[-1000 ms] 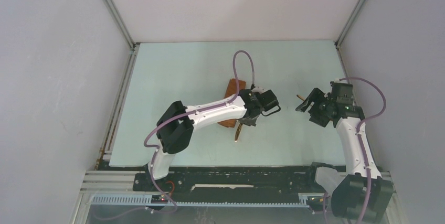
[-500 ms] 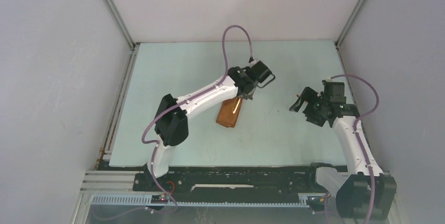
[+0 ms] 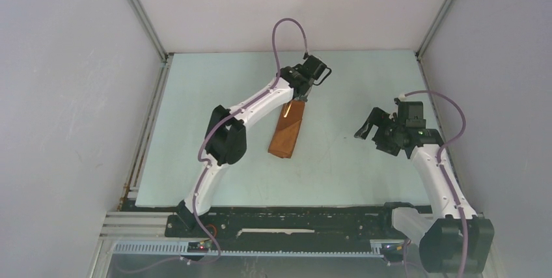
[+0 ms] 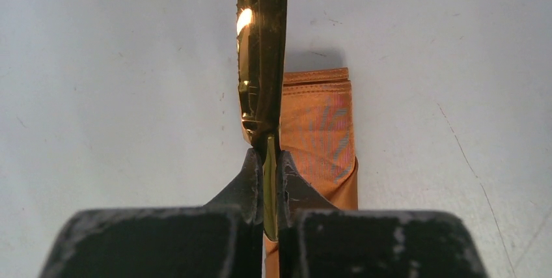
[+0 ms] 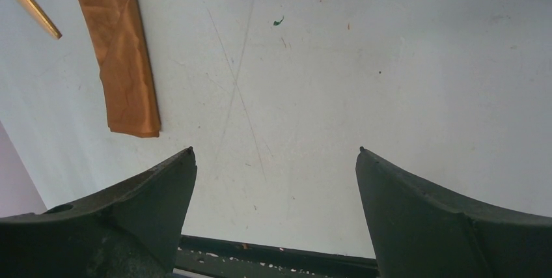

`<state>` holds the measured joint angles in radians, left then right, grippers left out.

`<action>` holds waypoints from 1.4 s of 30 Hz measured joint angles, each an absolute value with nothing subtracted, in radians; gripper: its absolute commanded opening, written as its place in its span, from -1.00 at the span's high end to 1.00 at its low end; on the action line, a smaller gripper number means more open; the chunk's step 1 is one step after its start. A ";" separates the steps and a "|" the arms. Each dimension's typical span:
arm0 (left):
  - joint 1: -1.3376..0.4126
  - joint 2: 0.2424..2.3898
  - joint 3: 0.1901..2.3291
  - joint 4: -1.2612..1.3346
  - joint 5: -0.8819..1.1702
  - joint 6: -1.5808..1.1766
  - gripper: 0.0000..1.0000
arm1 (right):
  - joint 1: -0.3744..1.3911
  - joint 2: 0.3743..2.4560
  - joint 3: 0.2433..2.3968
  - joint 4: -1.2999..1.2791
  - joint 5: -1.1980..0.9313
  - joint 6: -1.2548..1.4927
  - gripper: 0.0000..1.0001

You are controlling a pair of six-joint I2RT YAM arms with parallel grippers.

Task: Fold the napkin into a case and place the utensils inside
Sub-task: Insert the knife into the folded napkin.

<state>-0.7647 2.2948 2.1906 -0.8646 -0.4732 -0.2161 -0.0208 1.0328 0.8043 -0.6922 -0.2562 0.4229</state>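
Observation:
The napkin lies folded as a narrow rust-orange case [image 3: 286, 133] in the middle of the table, also seen in the left wrist view [image 4: 320, 128] and the right wrist view [image 5: 120, 63]. My left gripper [image 3: 304, 93] hangs over the case's far end, shut on a thin golden utensil [image 4: 260, 63] that runs straight out from the fingertips [image 4: 268, 154]. A short gold length [image 3: 287, 110] shows over the cloth's far part, and a gold tip [image 5: 29, 1] appears beside the case. My right gripper [image 3: 366, 128] stands open to the right of the case, over bare table, with nothing between its fingers [image 5: 276, 154].
The pale green table [image 3: 215, 96] is walled by white panels on three sides, with metal rails along the left edge [image 3: 150, 128]. A black bar [image 3: 286, 216] carrying the arm bases runs along the near edge.
The left arm swung from the case's near end to its far end, carrying the golden utensil. The right gripper opened wider and drifted slightly left.

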 measured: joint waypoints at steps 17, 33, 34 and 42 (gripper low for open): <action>-0.761 2.341 2.133 -0.730 -0.455 -0.203 1.00 | -0.015 1.058 0.804 -0.692 -0.256 0.420 -0.99; -0.760 2.337 1.967 -0.711 -0.430 -0.231 1.00 | -0.006 1.068 0.804 -0.692 -0.255 0.420 -0.99; -0.761 2.333 1.952 -0.711 -0.426 -0.235 1.00 | -0.006 1.069 0.804 -0.692 -0.255 0.420 -0.99; -0.761 2.259 1.866 -0.717 -0.404 -0.272 1.00 | -0.006 1.076 0.804 -0.692 -0.253 0.420 -0.99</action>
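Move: The left hand already holds the knife, its handle end trailing about 6 cm back of the fingers and slightly below. The pocket mouth, about the folded napkin's middle, is some 6 cm back, 1 cm left and 11 cm below that hand; the napkin's far end is about 5 cm ahead and 2 cm right, equally low. From the right hand, the pocket mouth lies roughly 11 cm ahead and 26 cm left. The gripped knife is lowered about 9 cm by the left hand, then drawn back some 4 cm, handle-first towards the pocket. ##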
